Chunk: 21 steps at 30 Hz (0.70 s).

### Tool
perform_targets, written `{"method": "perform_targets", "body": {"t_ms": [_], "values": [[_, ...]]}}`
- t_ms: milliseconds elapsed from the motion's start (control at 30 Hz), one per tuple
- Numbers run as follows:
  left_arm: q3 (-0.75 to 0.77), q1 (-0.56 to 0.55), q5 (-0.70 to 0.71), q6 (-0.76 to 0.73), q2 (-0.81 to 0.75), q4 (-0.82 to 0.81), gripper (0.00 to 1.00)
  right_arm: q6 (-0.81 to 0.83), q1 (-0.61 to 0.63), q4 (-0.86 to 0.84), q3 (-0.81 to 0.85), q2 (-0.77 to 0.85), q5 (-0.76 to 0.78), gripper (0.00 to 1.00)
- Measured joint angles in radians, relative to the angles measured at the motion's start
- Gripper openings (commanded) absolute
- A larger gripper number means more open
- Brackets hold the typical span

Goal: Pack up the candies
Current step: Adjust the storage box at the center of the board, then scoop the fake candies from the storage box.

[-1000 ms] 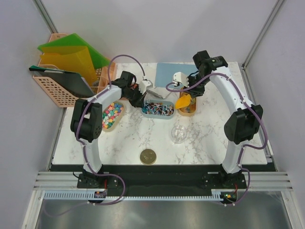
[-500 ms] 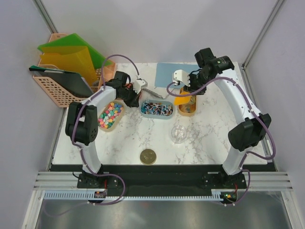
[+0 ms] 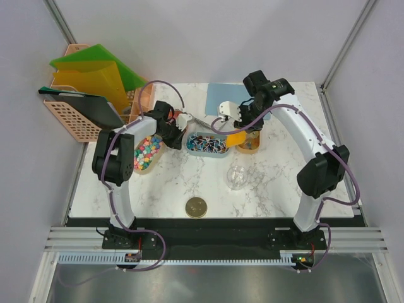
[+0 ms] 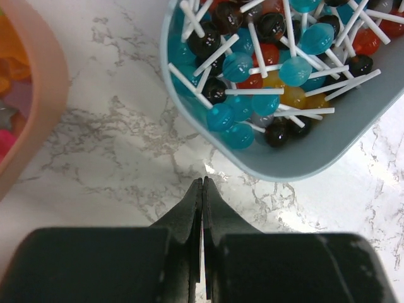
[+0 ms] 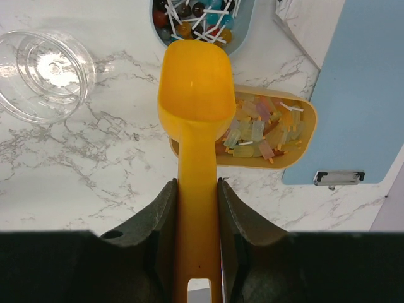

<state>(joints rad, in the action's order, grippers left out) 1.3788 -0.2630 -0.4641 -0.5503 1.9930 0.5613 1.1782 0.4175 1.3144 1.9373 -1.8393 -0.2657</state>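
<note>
The candies lie in three trays. Pastel bits (image 3: 145,153) fill the pink tray (image 3: 155,161), lollipops (image 3: 207,144) (image 4: 271,69) fill the pale blue tray (image 3: 197,153) (image 4: 353,148), and pastel stick sweets (image 5: 265,129) fill the orange tray (image 3: 252,150) (image 5: 278,161). My right gripper (image 3: 245,125) (image 5: 196,184) is shut on the handle of the orange scoop (image 3: 237,137) (image 5: 196,88). Its bowl is empty and hangs over the orange tray's left end. My left gripper (image 3: 178,129) (image 4: 203,181) is shut on nothing, just off the blue tray's left rim.
A clear jar (image 3: 237,175) (image 5: 45,74) stands upright in front of the trays. The gold lid (image 3: 196,206) sits near the front edge. A blue clipboard (image 3: 221,95) (image 5: 360,95) lies at the back. A peach basket (image 3: 69,117) with folders stands at the left.
My right arm has carried the scoop a little to the left, towards the blue tray. My left gripper has drawn back from above the blue tray to its left end.
</note>
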Motion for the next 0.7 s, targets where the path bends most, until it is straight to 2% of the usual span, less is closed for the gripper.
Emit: {"method": "perform_targets", "body": {"t_ms": [367,700], "values": [[0.002,-0.076,-0.018,0.000,0.011,0.002,0.02,-0.032,0.063,-0.019,0.001,-0.081,0.104,0.00],[0.002,-0.080,-0.059,0.001,0.023,0.000,0.02,-0.087,0.089,-0.023,0.051,-0.174,0.224,0.00]]}}
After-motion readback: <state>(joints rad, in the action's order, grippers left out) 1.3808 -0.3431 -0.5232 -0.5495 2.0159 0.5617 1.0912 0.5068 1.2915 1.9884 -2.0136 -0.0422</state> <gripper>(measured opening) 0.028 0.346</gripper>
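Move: The storage box of lollipops has its middle about 13 cm to the right of the left hand's shut fingertips and 1 cm farther out, almost at their height. The red candy box is some 12 cm ahead and 5 cm left of them. From the right hand, which holds the orange scoop, the storage box is about 17 cm left, 2 cm ahead and 17 cm below; the gummy box is 6 cm ahead and 1 cm left, the clear jar 11 cm back and 5 cm left. Rightward about 4 cm and slightly back, nearly level, the left hand brings its shut fingertips against the storage box's near left corner and pushes the box to the right. Meanwhile the right hand sinks about 5 cm and eases forward, its fingers turning some 10 degrees closer to straight down, and keeps its grip on the scoop as the bowl dips into the box's right end. ##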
